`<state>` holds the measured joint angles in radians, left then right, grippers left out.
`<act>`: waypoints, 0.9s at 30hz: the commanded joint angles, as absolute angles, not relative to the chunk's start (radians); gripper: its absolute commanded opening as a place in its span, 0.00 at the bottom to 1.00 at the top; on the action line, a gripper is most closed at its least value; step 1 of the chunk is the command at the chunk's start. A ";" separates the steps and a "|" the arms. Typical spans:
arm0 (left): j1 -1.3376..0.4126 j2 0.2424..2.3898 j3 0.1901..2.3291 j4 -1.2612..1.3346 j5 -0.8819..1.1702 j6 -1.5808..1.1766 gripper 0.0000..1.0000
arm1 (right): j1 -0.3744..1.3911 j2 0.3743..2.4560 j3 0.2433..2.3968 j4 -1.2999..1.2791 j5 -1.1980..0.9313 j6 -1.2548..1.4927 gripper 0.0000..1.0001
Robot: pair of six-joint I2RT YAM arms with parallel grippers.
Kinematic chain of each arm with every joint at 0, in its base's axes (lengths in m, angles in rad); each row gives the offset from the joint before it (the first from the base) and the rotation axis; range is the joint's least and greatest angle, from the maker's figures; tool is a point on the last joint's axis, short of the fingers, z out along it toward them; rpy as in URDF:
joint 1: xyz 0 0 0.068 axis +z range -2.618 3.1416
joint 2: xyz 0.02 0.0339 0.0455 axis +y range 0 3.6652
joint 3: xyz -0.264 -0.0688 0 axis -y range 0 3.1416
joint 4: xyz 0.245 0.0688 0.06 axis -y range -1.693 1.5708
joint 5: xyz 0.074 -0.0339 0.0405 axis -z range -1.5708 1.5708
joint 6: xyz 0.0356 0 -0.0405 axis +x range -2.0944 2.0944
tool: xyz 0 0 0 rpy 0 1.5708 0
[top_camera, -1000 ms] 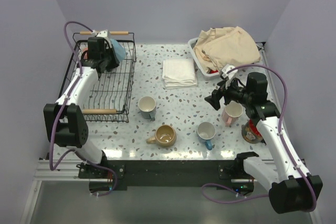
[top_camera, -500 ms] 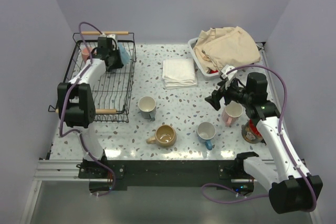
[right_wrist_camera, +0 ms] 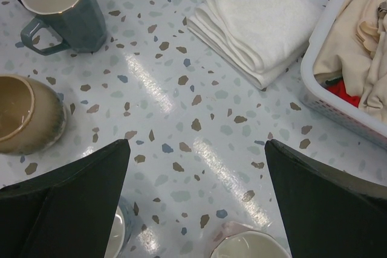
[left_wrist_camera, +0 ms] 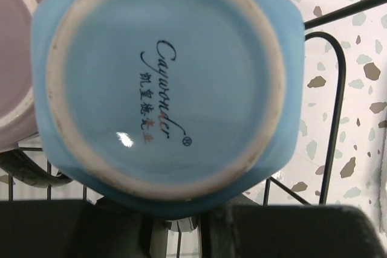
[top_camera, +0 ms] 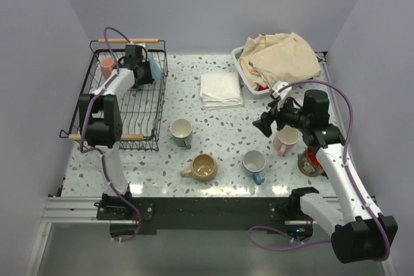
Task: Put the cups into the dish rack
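Observation:
The dish rack [top_camera: 129, 105] is a black wire basket at the far left. My left gripper [top_camera: 139, 70] reaches into its far end and is shut on the light blue cup [top_camera: 154, 66], whose base fills the left wrist view [left_wrist_camera: 166, 83] above the gripper [left_wrist_camera: 202, 225]. A pink cup [top_camera: 107, 66] stands in the rack's far left corner. A mauve-looking cup [left_wrist_camera: 12, 52] touches the blue one. My right gripper [top_camera: 268, 123] is open and empty above the table [right_wrist_camera: 196, 143], beside the pale pink cup [top_camera: 286, 139]. The grey-teal cup [top_camera: 181, 132], tan cup [top_camera: 202, 167], blue-handled white cup [top_camera: 254, 163] and dark patterned cup [top_camera: 312, 161] stand on the table.
A folded white towel [top_camera: 221, 90] lies mid-table at the back. A white tub [top_camera: 249, 82] with beige cloth stands at the back right. In the right wrist view the grey-teal cup [right_wrist_camera: 57, 7] and tan cup [right_wrist_camera: 27, 113] are on the left, the tub [right_wrist_camera: 329, 83] on the right.
My left arm has swung its elbow inward and carried the light blue cup slightly right within the rack's far end, uncovering the pink cup. The right arm has not moved.

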<state>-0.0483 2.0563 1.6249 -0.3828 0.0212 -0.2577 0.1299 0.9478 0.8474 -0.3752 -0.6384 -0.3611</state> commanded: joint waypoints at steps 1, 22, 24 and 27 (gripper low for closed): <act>-0.049 2.063 1.712 -0.318 0.009 -0.232 0.19 | 0.127 0.946 0.865 -0.364 -0.643 -0.380 0.99; -0.046 1.768 1.573 -0.328 0.003 -0.204 0.55 | 0.115 0.945 0.865 -0.382 -0.649 -0.403 0.99; -0.046 1.656 1.514 -0.313 0.009 -0.210 0.57 | 0.110 0.946 0.865 -0.385 -0.652 -0.406 0.99; -0.046 1.481 1.369 -0.264 0.047 -0.225 0.66 | 0.095 0.951 0.871 -0.400 -0.655 -0.411 0.99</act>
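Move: The left hand still has the upturned blue cup by its handle, low in the rack's far right corner; the cup's body sits about 5 cm ahead, 1 cm to the right and roughly level with the fingers. The mauve cup stands some 4 cm ahead and 7 cm to the left, the pink cup about 5 cm ahead and 16 cm to the left. From the idle right hand, the blue cup is roughly 27 cm ahead, 38 cm to the left and 14 cm below. The left hand eases the blue cup forward and a touch down, barely 1 cm, then spreads its fingers to let go of the handle while creeping forward to about 1.5 cm in all and starting to lift. Still opening, it leaves the cup with a quickening pull up and back towards the base, ending some 13 cm higher and 4 cm farther back than it began, with the fingers tipped up about 15 degrees. ##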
